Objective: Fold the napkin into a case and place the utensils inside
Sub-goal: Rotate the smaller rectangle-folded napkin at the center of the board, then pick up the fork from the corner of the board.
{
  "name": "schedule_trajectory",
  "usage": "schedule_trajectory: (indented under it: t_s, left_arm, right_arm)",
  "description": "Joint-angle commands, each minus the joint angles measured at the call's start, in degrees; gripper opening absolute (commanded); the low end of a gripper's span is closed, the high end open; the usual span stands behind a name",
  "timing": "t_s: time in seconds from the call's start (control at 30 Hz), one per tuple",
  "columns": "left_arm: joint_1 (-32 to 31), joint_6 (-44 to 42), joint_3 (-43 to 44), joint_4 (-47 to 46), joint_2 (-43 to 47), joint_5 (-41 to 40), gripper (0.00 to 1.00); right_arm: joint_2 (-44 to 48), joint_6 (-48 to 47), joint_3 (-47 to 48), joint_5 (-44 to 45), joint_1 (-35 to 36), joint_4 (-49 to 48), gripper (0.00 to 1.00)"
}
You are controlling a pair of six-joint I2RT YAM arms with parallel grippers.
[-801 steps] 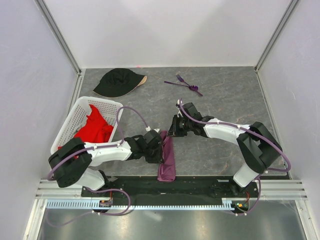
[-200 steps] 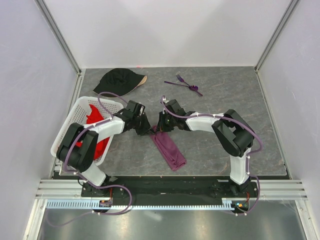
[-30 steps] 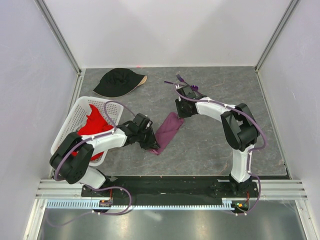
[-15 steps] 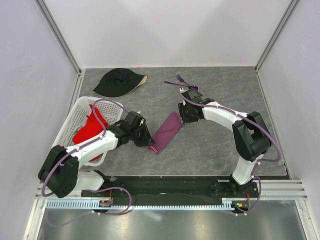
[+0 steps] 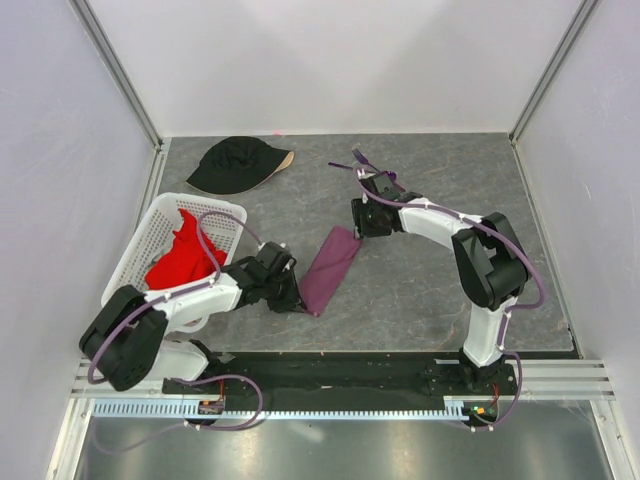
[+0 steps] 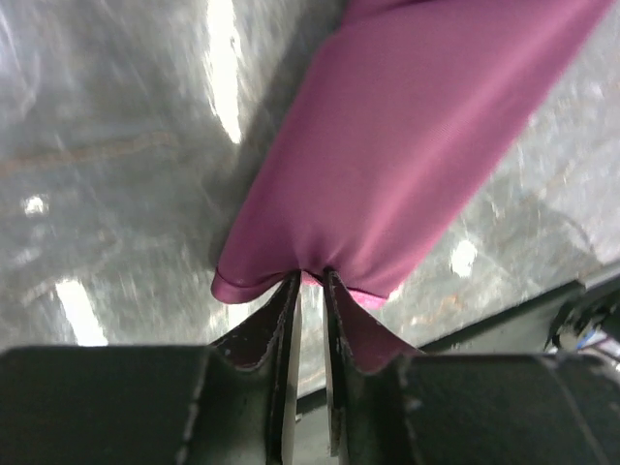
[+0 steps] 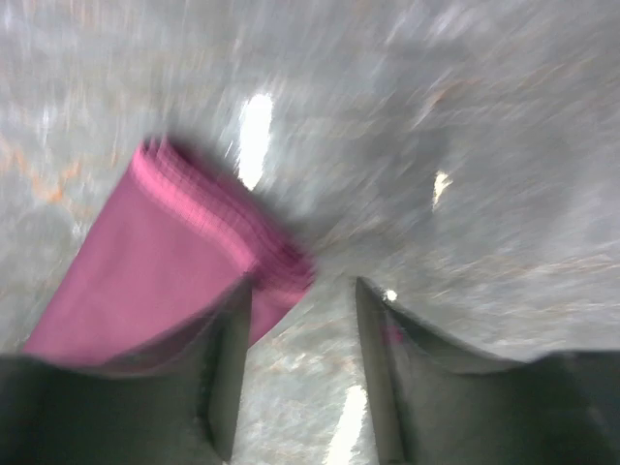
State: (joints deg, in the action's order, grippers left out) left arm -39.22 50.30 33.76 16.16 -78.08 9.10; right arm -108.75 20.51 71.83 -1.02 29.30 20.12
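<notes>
The plum-purple napkin (image 5: pixel 330 266) lies folded into a narrow strip, the case shape, slanting across the middle of the table. My left gripper (image 5: pixel 291 299) is shut on its near end; in the left wrist view the cloth (image 6: pixel 407 165) bunches between the fingertips (image 6: pixel 289 291). My right gripper (image 5: pixel 358 224) stands open at the strip's far end. In the right wrist view that layered corner (image 7: pixel 174 262) sits against the left finger, with bare table between the jaws. The purple utensils (image 5: pixel 358 157) lie at the back, partly behind the right arm's cable.
A black cap (image 5: pixel 238 163) lies at the back left. A white lattice basket (image 5: pixel 200 200) holding a red cloth (image 5: pixel 185 255) stands along the left wall. Walls close in three sides, and a black rail runs along the near edge.
The right jaws have opened off the napkin's far end and stayed beside it. The left gripper has drawn the near end a little toward the near edge.
</notes>
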Motion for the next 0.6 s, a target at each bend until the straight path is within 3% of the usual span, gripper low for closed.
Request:
schedule_trajectory:
  t_s: [0.0, 0.17, 0.2, 0.27, 0.37, 0.57]
  left_arm:
    - [-0.77, 0.85, -1.59, 0.80, 8.10, 0.73, 0.26]
    - [-0.86, -2.57, 2.87, 4.40, 15.15, 4.17, 0.40]
    - [-0.77, -4.75, 4.02, 4.84, 15.59, 4.08, 0.48]
    - [-0.68, -7.49, 8.24, 5.54, 15.07, 5.22, 0.54]
    - [-0.59, -12.50, 13.85, 5.55, 10.43, 8.99, 0.56]
    - [-0.24, -17.96, 20.37, 4.75, 5.23, 12.87, 0.55]
  right_arm:
    - [1.97, -5.02, 6.90, 8.90, -3.19, -0.96, 0.61]
    - [-8.56, -13.02, 24.99, 8.67, -9.15, 4.39, 0.77]
    - [-12.94, -14.70, 27.81, 7.27, -10.04, 6.32, 0.78]
    - [-17.53, -19.71, 37.64, 5.33, -12.59, 9.92, 0.78]
    - [-24.30, -24.81, 46.63, 2.08, -15.40, 15.37, 0.79]
    - [-29.06, -30.44, 49.28, -2.05, -17.08, 16.35, 0.77]
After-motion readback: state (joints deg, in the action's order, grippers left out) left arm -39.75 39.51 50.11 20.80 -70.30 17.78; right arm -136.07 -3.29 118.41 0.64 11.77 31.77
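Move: The folded napkin runs outward between the hands. Its middle is about 13 cm ahead and 6 to the right of the left hand, whose nearly shut fingers are on its near edge, and some 11 cm back and 9 left of the right hand. From the right hand, the fork lies about 24 cm ahead and 7 right, with the spoon crossing it, 24 ahead and 1 right; both are a little below. The basket is roughly 35 cm left and 15 ahead of the left hand. The left fingers come free of the napkin's near edge, opening to about half, and the hand rises some 14 cm, drifting right and tipping its fingers outward. Meanwhile the right hand, starting at the far corner, opens wider and sweeps fast forward about 20 cm and 11 to the right, rising in an arc, then sinking towards the fork's handle. ##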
